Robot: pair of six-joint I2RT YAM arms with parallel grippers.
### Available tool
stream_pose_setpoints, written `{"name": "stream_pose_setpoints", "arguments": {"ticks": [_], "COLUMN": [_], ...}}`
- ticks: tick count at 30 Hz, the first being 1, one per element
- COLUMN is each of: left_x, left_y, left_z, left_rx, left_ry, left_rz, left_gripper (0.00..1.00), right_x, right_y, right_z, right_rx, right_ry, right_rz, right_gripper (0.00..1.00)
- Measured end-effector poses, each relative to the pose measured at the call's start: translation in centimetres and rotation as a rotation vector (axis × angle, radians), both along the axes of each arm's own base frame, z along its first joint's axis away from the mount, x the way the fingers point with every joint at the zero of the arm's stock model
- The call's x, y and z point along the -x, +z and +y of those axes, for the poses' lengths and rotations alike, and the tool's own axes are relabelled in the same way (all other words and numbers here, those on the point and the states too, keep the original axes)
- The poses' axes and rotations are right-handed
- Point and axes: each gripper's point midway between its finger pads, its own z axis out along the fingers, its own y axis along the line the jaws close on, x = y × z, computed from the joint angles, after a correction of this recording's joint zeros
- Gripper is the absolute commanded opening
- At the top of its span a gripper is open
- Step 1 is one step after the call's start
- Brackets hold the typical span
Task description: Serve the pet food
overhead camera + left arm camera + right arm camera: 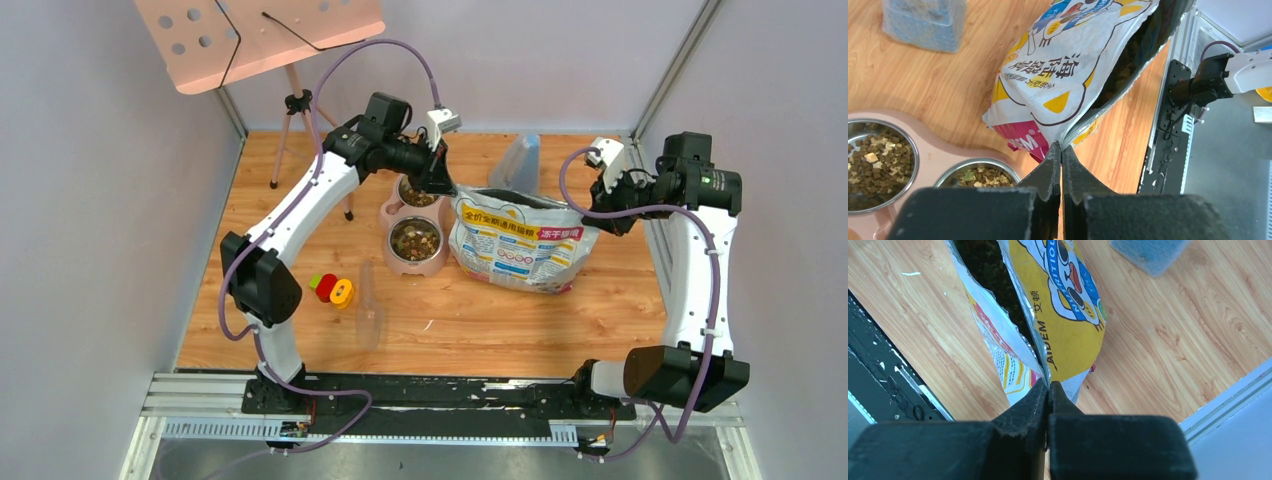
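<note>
The pet food shows as brown kibble in two steel bowls [415, 240] [878, 160] of a pink feeder [392, 215], and as a dark heap inside the open printed bag [520, 245] [1128, 60] [983, 265]. The bag stands right of the feeder with its mouth spread. My left gripper [438, 182] [1061, 148] is shut on the bag's left rim corner, just above the far bowl [416, 193]. At the bag's right rim corner, my right gripper [606, 216] [1048, 385] is pinched shut on the edge.
A red-and-yellow toy [332, 290] and a clear scoop [368, 312] lie left of the feeder. A clear plastic container [518, 160] stands behind the bag. A pink perforated stand [255, 35] on a tripod [296, 105] sits at the back left. Walls enclose the wooden table.
</note>
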Motion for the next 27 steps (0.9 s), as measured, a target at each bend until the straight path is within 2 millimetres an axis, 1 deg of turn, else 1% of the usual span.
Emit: {"name": "stream_pose_setpoints", "arguments": {"ticks": [2, 4, 5, 6, 7, 9, 12, 13, 16, 17, 19, 22, 27], "left_x": [0.3, 0.8, 1.1, 1.3, 1.4, 1.6, 1.6, 1.8, 2.5, 2.8, 3.4, 4.0, 3.2], "left_y": [-0.1, -0.1, -0.1, -0.1, 0.1, 0.5, 2.3, 3.3, 5.3, 5.8, 6.1, 5.1, 0.6], "left_z": [0.2, 0.3, 0.3, 0.2, 0.2, 0.3, 0.0, -0.5, -2.1, -2.6, -3.3, -4.2, -4.4], "left_rx": [-0.004, 0.004, 0.014, 0.029, 0.042, 0.07, 0.096, 0.104, 0.107, 0.104, 0.087, 0.048, -0.046], "left_ry": [0.003, -0.011, -0.022, -0.036, -0.048, -0.067, -0.122, -0.157, -0.272, -0.311, -0.383, -0.478, -0.536], "left_rz": [0.003, 0.003, -0.002, -0.015, -0.035, -0.101, -0.263, -0.333, -0.506, -0.557, -0.639, -0.687, -0.649], "left_gripper": [0.0, 0.19, 0.35, 0.43, 0.56, 0.65, 0.7, 0.7, 0.72, 0.72, 0.72, 0.72, 0.7], "right_x": [-0.1, -0.1, -0.1, -0.2, -0.3, -0.5, -0.6, -0.6, -0.6, -0.6, -0.7, -0.7, -0.6], "right_y": [0.0, 0.1, 0.1, 0.0, -0.2, -0.3, -0.2, -0.2, -0.2, -0.2, -0.2, -0.2, -0.2], "right_z": [0.0, 0.1, 0.1, 0.1, 0.0, 0.0, 0.0, 0.0, 0.0, 0.0, 0.0, 0.0, 0.0], "right_rx": [-0.007, -0.011, -0.013, -0.015, -0.015, -0.016, -0.014, -0.014, -0.014, -0.014, -0.013, -0.012, -0.012], "right_ry": [-0.005, -0.006, -0.005, -0.005, -0.006, -0.008, -0.008, -0.008, -0.009, -0.008, -0.007, -0.007, -0.009], "right_rz": [0.0, -0.001, -0.002, -0.004, -0.005, -0.008, -0.019, -0.019, -0.02, -0.021, -0.022, -0.023, -0.024], "right_gripper": [0.0, 0.0, 0.0, 0.0, 0.0, 0.0, 0.0, 0.0, 0.0, 0.0, 0.0, 0.0, 0.0]}}
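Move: The pet food bag stands upright between the hands, its left rim corner already pinched in the left fingers and its right one in the right fingers. Its middle lies about 13 cm right of the left hand, 4 cm back and 13 below. The near bowl sits some 7 cm left, 2 ahead and 25 below that hand; the blue container some 16 cm right, 14 ahead and 18 below. From the right hand, the bag's middle is about 13 cm left, 3 ahead and 13 below. The bag's left rim corner is let go: the left fingers open wide, and the hand lifts about 6 cm while drawing back and to the right. It rolls some 50 degrees about its own pointing line, then sinks almost to its old height, bringing the open fingers astride the rim. The right hand stays nearly in place, keeping the other corner pinched. ##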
